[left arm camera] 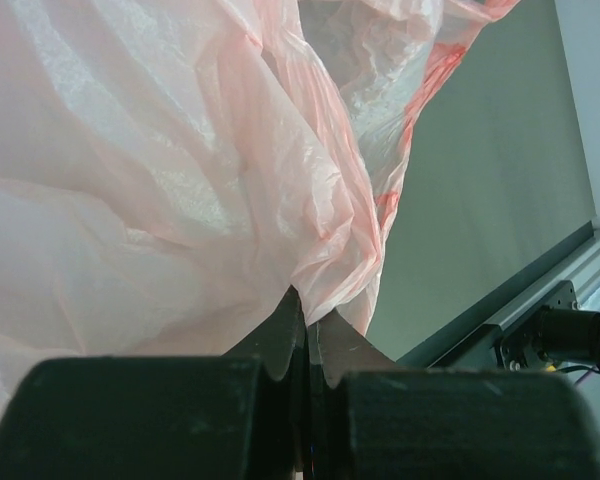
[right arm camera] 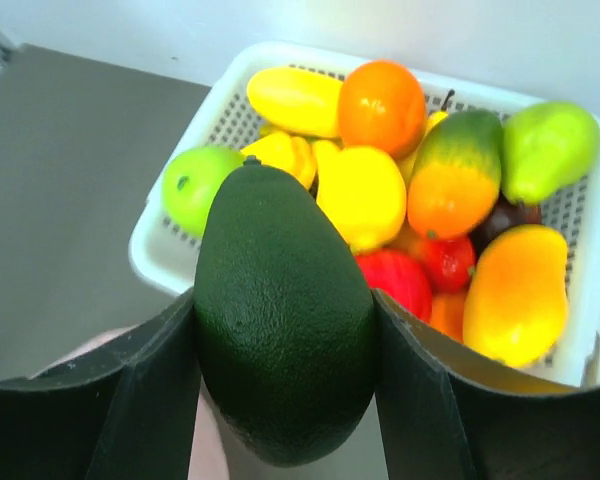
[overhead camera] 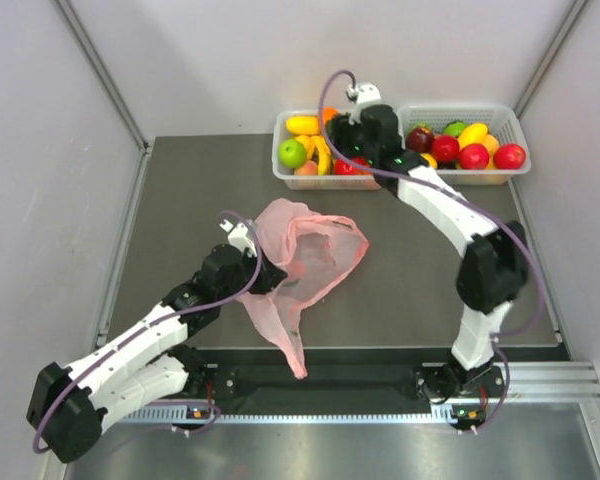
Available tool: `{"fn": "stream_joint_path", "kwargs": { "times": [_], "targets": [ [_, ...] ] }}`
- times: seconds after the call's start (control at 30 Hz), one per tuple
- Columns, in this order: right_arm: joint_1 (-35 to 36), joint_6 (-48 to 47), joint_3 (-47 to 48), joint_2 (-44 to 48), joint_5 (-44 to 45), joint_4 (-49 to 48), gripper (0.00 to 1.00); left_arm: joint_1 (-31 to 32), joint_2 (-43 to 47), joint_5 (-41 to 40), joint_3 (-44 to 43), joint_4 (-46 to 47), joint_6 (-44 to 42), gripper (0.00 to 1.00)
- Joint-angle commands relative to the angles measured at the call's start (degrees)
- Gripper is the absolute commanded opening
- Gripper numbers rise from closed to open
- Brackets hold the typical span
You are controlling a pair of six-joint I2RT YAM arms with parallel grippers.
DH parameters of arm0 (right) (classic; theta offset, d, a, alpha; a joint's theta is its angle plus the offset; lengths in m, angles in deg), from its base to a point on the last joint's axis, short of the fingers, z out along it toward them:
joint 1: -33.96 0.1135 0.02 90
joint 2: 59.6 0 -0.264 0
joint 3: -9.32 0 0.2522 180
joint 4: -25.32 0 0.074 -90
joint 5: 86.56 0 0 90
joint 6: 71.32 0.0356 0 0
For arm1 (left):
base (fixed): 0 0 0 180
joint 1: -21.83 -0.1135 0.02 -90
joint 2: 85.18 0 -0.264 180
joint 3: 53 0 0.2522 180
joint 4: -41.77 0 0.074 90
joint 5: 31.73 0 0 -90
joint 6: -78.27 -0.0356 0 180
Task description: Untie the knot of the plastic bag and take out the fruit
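Observation:
The pink plastic bag (overhead camera: 315, 255) is held up off the dark table by my left gripper, its mouth hanging open, with a tail trailing toward the near edge. My left gripper (overhead camera: 268, 274) is shut on a fold of its film (left arm camera: 180, 180), which fills the left wrist view above the closed jaws (left arm camera: 310, 322). The knot is out of view. My right gripper (overhead camera: 352, 158) hovers over the near rim of the left white basket (overhead camera: 283, 176), shut on one fruit, a dark green avocado (right arm camera: 285, 330) held between both fingers (right arm camera: 285, 300). No fruit shows inside the bag.
The left basket (right arm camera: 150, 262) holds several toy fruits: a green apple (right arm camera: 192, 186), an orange (right arm camera: 380, 105), yellow and red pieces. A second white basket (overhead camera: 512, 125) of fruit stands to its right at the back. A metal rail (overhead camera: 380, 380) runs along the near edge.

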Motion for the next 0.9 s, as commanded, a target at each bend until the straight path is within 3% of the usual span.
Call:
{"fn": "stream_joint_path", "kwargs": {
  "times": [0.0, 0.2, 0.4, 0.47, 0.5, 0.57, 0.6, 0.87],
  "targets": [
    [-0.4, 0.4, 18.6, -12.4, 0.7, 4.5, 0.00, 0.2, 0.6, 2.0, 1.7, 3.9, 1.0, 0.00],
    [-1.0, 3.1, 41.7, -32.0, 0.8, 12.0, 0.01, 0.2, 3.9, 2.3, 4.1, 3.8, 2.0, 0.00],
    [-1.6, 6.6, 44.4, -37.7, -2.7, 9.2, 0.24, 0.2, 6.8, 1.6, 4.8, 2.1, 1.7, 0.00],
    [-1.7, 7.1, 46.1, -39.2, -4.2, 9.6, 0.37, 0.3, 7.7, 1.4, 4.9, 1.4, 1.6, 0.00],
    [-1.7, 7.1, 46.6, -39.3, -4.2, 9.8, 0.53, 0.2, 7.9, 1.2, 4.9, 1.3, 1.4, 0.00],
    [-1.8, 7.1, 47.2, -39.8, -4.9, 9.7, 0.71, 0.2, 8.2, 0.9, 5.1, 1.3, 1.3, 0.00],
    [-1.8, 7.1, 47.2, -39.7, -5.6, 9.6, 0.99, 0.3, 8.2, 0.9, 5.1, 1.3, 1.3, 0.00],
    [-1.8, 5.9, 42.0, -31.1, -6.7, 7.1, 1.00, 0.2, 7.6, 1.3, 4.7, 2.2, 1.6, 0.00]
  ]
}}
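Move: The right hand, already holding the avocado, is heading for the gap in the left-hand basket's front left part, about 11 cm ahead, 6 cm left and 17 cm below. Beside that gap the green apple sits some 7 cm to its left and 2 cm farther out, the banana 4 cm farther out and 1 cm right, a red fruit 7 cm right and level with it. From the left hand the gap lies roughly 38 cm ahead, 12 cm right and 5 cm lower. The right hand carries the avocado forward about 12 cm and some 7 cm left over the basket, then sinks nearly 12 cm into it while tipping down around 10 degrees, and opens wide to let the avocado go just right of the green apple before starting to lift a couple of centimetres. The left hand stays shut on the gathered edge of the pink bag, easing slightly back with a small dip and return. ##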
